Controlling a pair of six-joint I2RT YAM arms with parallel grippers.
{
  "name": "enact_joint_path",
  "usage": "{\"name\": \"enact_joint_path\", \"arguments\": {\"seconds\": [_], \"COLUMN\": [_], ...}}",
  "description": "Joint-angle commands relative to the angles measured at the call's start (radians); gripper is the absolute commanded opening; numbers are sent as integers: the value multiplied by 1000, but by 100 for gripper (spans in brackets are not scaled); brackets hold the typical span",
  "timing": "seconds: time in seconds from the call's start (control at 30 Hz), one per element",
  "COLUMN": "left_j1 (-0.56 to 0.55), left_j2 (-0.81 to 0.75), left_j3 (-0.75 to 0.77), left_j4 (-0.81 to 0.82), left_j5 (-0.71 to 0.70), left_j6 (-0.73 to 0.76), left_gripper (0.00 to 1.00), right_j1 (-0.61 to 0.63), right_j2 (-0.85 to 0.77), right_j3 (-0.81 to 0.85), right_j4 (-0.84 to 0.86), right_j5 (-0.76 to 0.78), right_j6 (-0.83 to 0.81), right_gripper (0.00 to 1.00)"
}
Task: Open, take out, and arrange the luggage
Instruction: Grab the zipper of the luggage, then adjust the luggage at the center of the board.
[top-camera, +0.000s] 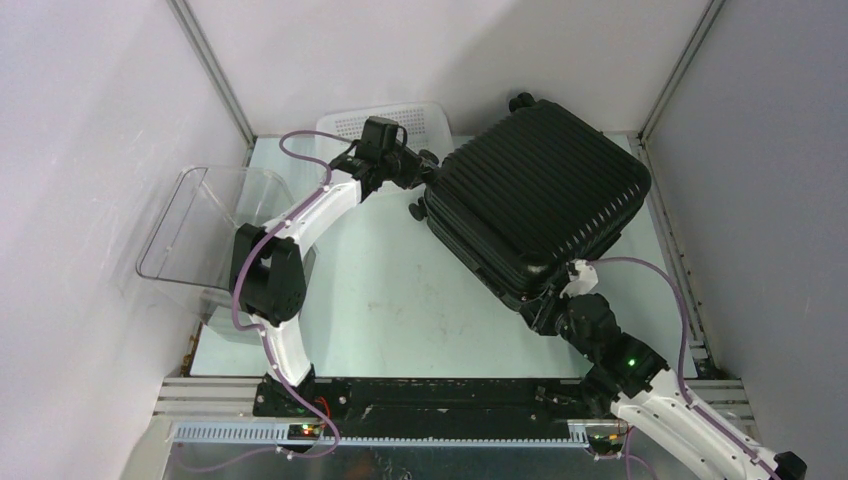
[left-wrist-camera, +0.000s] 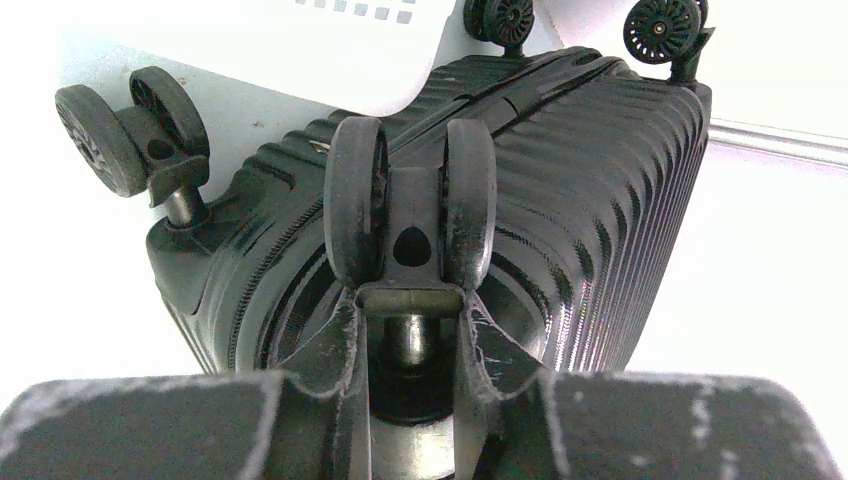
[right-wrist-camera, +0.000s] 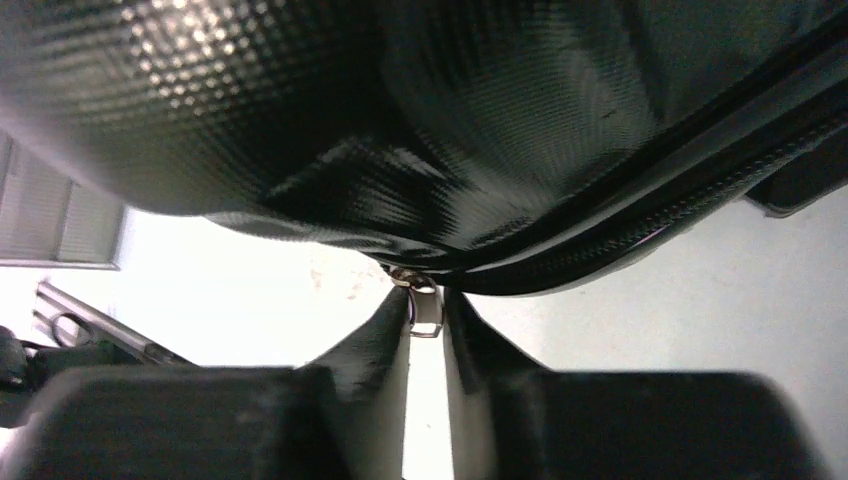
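The luggage (top-camera: 540, 190) is a big black ribbed suitcase lying flat and shut, turned diagonally on the right half of the table. My left gripper (top-camera: 425, 178) is at its far left corner. In the left wrist view this gripper (left-wrist-camera: 410, 300) is shut on the stem of a twin caster wheel (left-wrist-camera: 357, 200). My right gripper (top-camera: 553, 297) sits at the suitcase's near corner. In the right wrist view it (right-wrist-camera: 425, 300) is pinched on a small metal zipper pull (right-wrist-camera: 427, 318) that hangs from the zipper line under the shell (right-wrist-camera: 400, 120).
A white perforated basket (top-camera: 390, 120) stands at the back, just behind the left gripper. A clear plastic bin (top-camera: 200, 230) sits at the table's left edge beside the left arm. Walls close in the table on three sides.
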Motion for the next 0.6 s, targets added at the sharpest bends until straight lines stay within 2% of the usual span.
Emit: {"name": "enact_joint_path", "arguments": {"seconds": [0.0,0.07,0.27,0.43,0.57], "left_j1": [1,3,5,8,7], "left_j2": [-24,-18,-4,-1,-1], "left_j3": [9,18,70,75,68], "left_j4": [-18,-29,-82,-87,-77], "left_j5": [7,13,-7,-14,-10], "left_j6": [74,82,123,138,142], "left_gripper": [5,5,4,4,4], "right_j1": [-6,-5,-6,-6,-6], "right_j2": [-51,-90,-172,-118,-75], "right_j3": [15,35,87,110,146], "right_j4": [-4,-81,-275,-300,-378], "right_j5": [48,110,312,366,446], "right_j6": [-5,1,53,50,116], "right_gripper": [5,0,0,0,0]}}
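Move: The zipper pull of the luggage sits right between the right gripper's still-open fingers, at most about 1 cm beyond the hand point. The luggage's middle is some 25 cm straight ahead of this hand, and its side handle about 10 cm ahead and 10 cm to the left, at roughly the hand's height. From the left hand, which already grips a wheel, the pull lies about 30 cm back, 23 cm to the right and 10 cm lower. Shut the right fingers on the zipper pull, then draw it about 5.5 cm to the right, around the luggage's near corner and away from the side handle, while turning the hand some 15 degrees clockwise. Keep the left gripper clamped on the wheel and nearly still, holding the luggage against the pull. ##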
